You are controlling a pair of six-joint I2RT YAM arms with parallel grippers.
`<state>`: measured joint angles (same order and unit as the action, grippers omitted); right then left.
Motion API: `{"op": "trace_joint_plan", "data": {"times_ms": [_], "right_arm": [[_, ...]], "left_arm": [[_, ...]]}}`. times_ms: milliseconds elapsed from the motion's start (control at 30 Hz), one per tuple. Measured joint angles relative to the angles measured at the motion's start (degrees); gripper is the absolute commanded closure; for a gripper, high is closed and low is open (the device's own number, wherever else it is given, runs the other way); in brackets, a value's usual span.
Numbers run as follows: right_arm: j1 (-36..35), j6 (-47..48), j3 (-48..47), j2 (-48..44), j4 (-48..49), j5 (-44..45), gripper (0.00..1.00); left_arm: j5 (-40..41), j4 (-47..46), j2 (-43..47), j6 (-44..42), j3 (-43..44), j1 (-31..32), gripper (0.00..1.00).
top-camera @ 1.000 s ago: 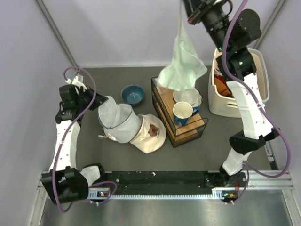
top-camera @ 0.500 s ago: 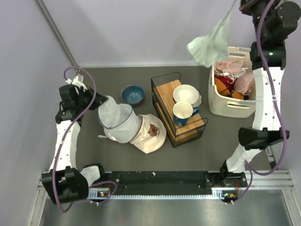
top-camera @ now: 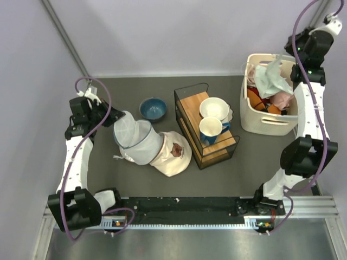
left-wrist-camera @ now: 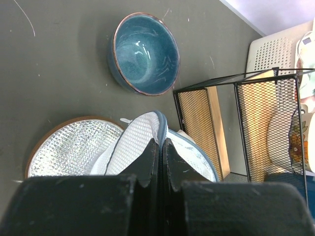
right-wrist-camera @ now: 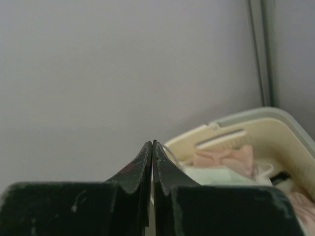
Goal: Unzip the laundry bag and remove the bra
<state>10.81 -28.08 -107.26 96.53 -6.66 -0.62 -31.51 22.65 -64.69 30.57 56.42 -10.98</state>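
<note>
The laundry bag (top-camera: 138, 142), a white mesh pouch with a blue-grey zipper rim, lies left of centre on the table. My left gripper (top-camera: 116, 120) (left-wrist-camera: 161, 140) is shut on the zipper edge of the laundry bag (left-wrist-camera: 140, 142), beside its round flap (left-wrist-camera: 74, 147). Peach-pink fabric shows inside the beige basket (top-camera: 260, 122). My right gripper (top-camera: 283, 56) (right-wrist-camera: 152, 142) hangs above the basket's far rim. It is shut on a thin strap of the bra, a pale green-white garment (top-camera: 268, 78) (right-wrist-camera: 211, 174) that drapes into the basket.
A blue bowl (top-camera: 153, 108) sits behind the bag. A cream cloth with a brown mark (top-camera: 174, 154) lies under the bag's right side. A wire rack (top-camera: 209, 157) in the middle holds a white bowl (top-camera: 214, 107) and a blue mug (top-camera: 210, 130).
The right arm swung right from above the rack and brought the hanging pale garment down into the basket. The left arm and the bag stayed put.
</note>
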Motion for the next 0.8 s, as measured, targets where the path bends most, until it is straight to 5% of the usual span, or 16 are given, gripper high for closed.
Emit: {"op": "trace_joint_plan", "data": {"times_ms": [333, 800], "right_arm": [[4.4, -0.6, 15.0, -0.4, -0.3, 6.5, 1.00], [5.9, -1.7, 17.6, -6.3, -0.1, 13.0, 1.00]], "left_arm": [[-0.2, 0.0, -1.3, 0.8, 0.0, 0.0, 1.00], [-0.2, 0.0, -1.3, 0.8, 0.0, 0.0, 1.00]]}}
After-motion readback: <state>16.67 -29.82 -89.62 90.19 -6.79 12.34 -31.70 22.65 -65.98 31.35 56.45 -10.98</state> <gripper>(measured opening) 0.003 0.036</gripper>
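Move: The right hand, still pinching the green garment by a thin strap, is high over the laundry basket, whose middle lies about 8 cm to its right, 6 cm back and 34 cm below. The garment's body hangs some 7 cm right, 3 cm back and 28 cm down. A pink garment in the basket lies about 10 cm right and 10 cm back. From the left hand the basket is roughly 70 cm to the right and 13 cm ahead. The right hand swoops down about 14 cm and drifts some 7 cm right towards the basket's right side, fingers shut on the strap, tipping down and lowering the green garment onto the pile. Then it turns back up by about 5 cm, drawing back a few centimetres and still edging right, turned some 20 degrees clockwise by the end; the strap stays at its fingertips, while the left hand keeps the laundry bag pinched and held up. ##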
